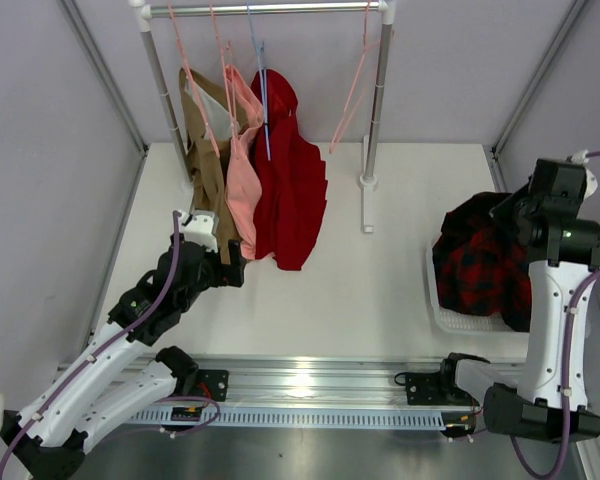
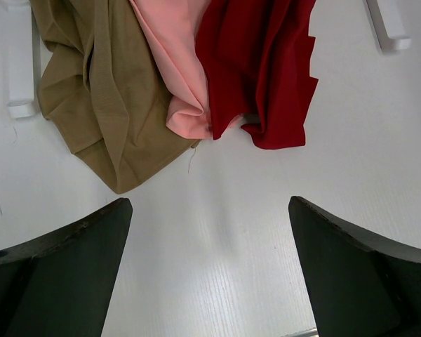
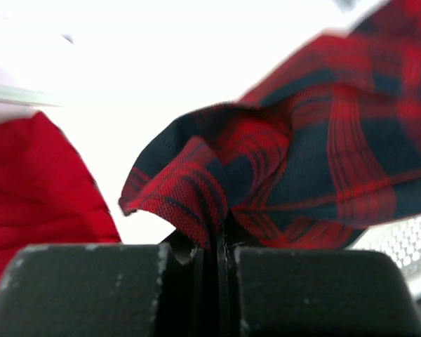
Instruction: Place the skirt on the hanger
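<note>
The red-and-black tartan skirt (image 1: 477,262) is being lifted from a white tray (image 1: 450,318) at the right of the table. My right gripper (image 1: 507,212) holds the skirt up. In the right wrist view it (image 3: 218,242) is shut on a fold of the skirt (image 3: 316,154), which rises out of the jaws. The pale-pink hanger (image 1: 353,90) hangs bare from the rail, just left of the right post. My left gripper (image 1: 232,268) is well above the table below the hanging garments. In the left wrist view it (image 2: 210,249) is open, with only bare table between its fingers (image 2: 67,270).
A clothes rack (image 1: 378,110) stands at the back, its feet (image 1: 368,205) on the table. On it hang a tan garment (image 1: 205,150), a pink one (image 1: 242,175) and a plain red pleated one (image 1: 292,190) on a blue hanger (image 1: 263,90). Their hems (image 2: 266,84) touch the table.
</note>
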{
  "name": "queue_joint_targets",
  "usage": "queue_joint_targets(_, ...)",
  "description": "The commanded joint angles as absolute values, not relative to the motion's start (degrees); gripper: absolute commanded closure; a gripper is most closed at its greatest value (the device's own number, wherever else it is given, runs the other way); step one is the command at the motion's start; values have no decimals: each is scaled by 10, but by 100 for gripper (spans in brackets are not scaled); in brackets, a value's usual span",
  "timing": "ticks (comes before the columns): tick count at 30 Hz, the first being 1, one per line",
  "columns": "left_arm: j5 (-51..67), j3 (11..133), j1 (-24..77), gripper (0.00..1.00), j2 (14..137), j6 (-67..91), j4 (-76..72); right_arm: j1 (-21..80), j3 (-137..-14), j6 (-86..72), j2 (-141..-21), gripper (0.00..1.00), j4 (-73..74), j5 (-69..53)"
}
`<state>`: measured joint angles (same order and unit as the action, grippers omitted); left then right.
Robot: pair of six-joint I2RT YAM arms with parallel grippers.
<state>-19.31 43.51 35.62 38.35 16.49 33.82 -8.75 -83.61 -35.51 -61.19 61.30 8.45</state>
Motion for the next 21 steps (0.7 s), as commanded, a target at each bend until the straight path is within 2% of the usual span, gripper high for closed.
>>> queue_joint_targets(1, -197, 454, 359, 0, 381, 163, 334, -88, -992, -310, -649, 100, 605, 69)
queue_joint_targets(12, -195, 454, 359, 1, 377, 163, 333, -88, -1354, -274, -782, 100, 633, -46)
queue_joint_targets(17, -194, 453, 359, 1, 377, 163, 333, -87, -1368, -304, -797, 100, 559, -204)
queue_joint_targets(21, -194, 455, 358, 1, 373, 163, 333, -66, -1364, -316, -805, 100, 532, -264)
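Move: Held skirt in the right fingers, above the white basket, whose middle lies about 28 cm below and 12 cm to the right, level fore and aft. The empty pink hanger is some 43 cm ahead, 32 cm left and about 10 cm higher. The rack's right pole stands roughly 48 cm ahead and 23 cm left. The red garment hangs 35 cm ahead and 50 cm left. From the left hand that hanger is about 45 cm ahead, 35 cm right and 20 cm up. Hoisting the skirt up out of the basket, the right hand climbs about 23 cm, easing slightly forward, then swings some 7 cm left towards the empty hanger as the climb fades. Its fingers keep their shut pinch on the cloth while the wrist tips them up about 30 degrees to near level and turns them counter-clockwise. ##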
